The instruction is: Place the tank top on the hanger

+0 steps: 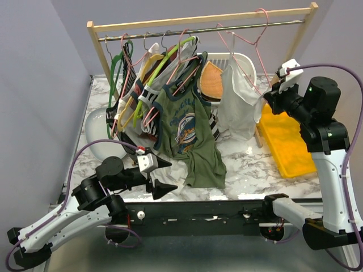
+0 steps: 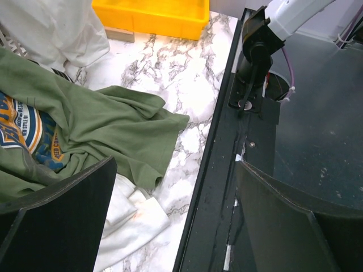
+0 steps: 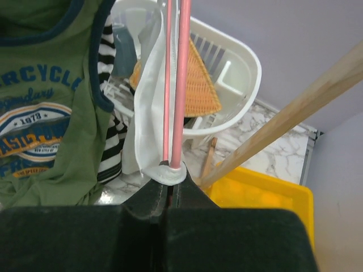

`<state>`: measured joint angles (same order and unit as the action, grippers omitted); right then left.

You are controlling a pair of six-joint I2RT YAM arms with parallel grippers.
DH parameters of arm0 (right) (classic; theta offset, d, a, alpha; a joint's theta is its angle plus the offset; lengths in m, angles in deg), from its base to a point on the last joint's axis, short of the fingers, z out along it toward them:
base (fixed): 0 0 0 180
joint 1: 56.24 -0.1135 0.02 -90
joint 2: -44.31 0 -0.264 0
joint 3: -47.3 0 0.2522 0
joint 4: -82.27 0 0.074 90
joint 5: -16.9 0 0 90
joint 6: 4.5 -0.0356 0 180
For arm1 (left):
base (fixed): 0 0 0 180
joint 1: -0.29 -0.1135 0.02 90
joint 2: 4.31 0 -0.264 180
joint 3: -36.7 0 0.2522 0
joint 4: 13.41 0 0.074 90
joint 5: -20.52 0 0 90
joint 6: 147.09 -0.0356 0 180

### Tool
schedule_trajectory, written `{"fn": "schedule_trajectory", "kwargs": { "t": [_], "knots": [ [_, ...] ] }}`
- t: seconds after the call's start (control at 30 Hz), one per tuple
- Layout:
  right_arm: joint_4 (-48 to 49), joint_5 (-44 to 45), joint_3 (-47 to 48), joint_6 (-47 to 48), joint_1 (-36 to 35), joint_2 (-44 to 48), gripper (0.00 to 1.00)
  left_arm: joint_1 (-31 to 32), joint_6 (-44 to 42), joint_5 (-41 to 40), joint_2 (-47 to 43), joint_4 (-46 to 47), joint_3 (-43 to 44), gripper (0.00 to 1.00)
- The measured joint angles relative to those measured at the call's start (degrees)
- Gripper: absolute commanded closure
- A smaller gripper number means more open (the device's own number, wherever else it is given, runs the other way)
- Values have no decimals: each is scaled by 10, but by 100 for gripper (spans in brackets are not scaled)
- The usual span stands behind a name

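Note:
The white tank top (image 1: pixel 237 107) hangs on the pink wire hanger (image 1: pixel 248 41), whose hook is up at the rack's metal rail on the right. My right gripper (image 1: pixel 266 97) is shut on the hanger's lower right corner, with a fold of the white top pinched there. In the right wrist view the pink wires (image 3: pixel 182 85) and the white cloth (image 3: pixel 148 113) rise straight out of the closed right gripper (image 3: pixel 170 184). My left gripper (image 1: pixel 172 174) is open and empty, well above the table's front edge, and in the left wrist view (image 2: pixel 176 226) it spans the black rail.
The olive-green printed top (image 1: pixel 187 130) hangs from the rack and drapes onto the marble table. A crumpled white cloth (image 2: pixel 133 218) lies under its hem. The rack's left half holds several hangers and clothes. A white basket (image 1: pixel 227 62) stands behind and a yellow tray (image 1: pixel 286 141) at right.

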<state>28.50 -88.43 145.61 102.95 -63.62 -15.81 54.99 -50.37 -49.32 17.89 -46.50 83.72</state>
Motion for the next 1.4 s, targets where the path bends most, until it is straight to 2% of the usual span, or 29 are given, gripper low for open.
{"fn": "schedule_trajectory", "kwargs": {
  "t": [0.37, 0.7, 1.13, 1.4],
  "knots": [
    [60, -24, 26, -16, 0, -3, 99, 0, 0, 0, 12, 0, 0, 1],
    [86, -80, -81, 27, 0, 68, 100, 0, 0, 1, 12, 1, -1, 1],
    [117, -61, -83, 18, 0, -19, 100, 0, 2, 2, 12, 4, -1, 1],
    [133, -45, -83, 1, 0, -41, 100, 0, 2, 3, 12, 4, -1, 1]
  ]
}}
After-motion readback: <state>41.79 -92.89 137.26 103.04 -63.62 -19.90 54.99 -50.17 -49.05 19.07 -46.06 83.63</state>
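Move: The right hand grips the lower corner of the pink hanger carrying the white tank top. The rail spot for its hook lies about 14 cm ahead, 8 cm left and 20 cm above. The rack's right post is some 9 cm ahead and 4 cm right; the white basket 21 cm ahead, 11 cm left, low down; the green tank top level with the hand, 28 cm left. From the left hand, that spot is some 36 cm ahead, 26 cm right and well above. Still pinching the pink hanger's corner, the right hand first lifts it about 4 cm, then sinks while drawing back a couple of centimetres and drifting left. It then pushes forward some 6 cm, still sinking, bringing the hook down at the rail. The wrist tips up and swings counter-clockwise by some 8 degrees, then mostly returns; the fingers stay shut. ##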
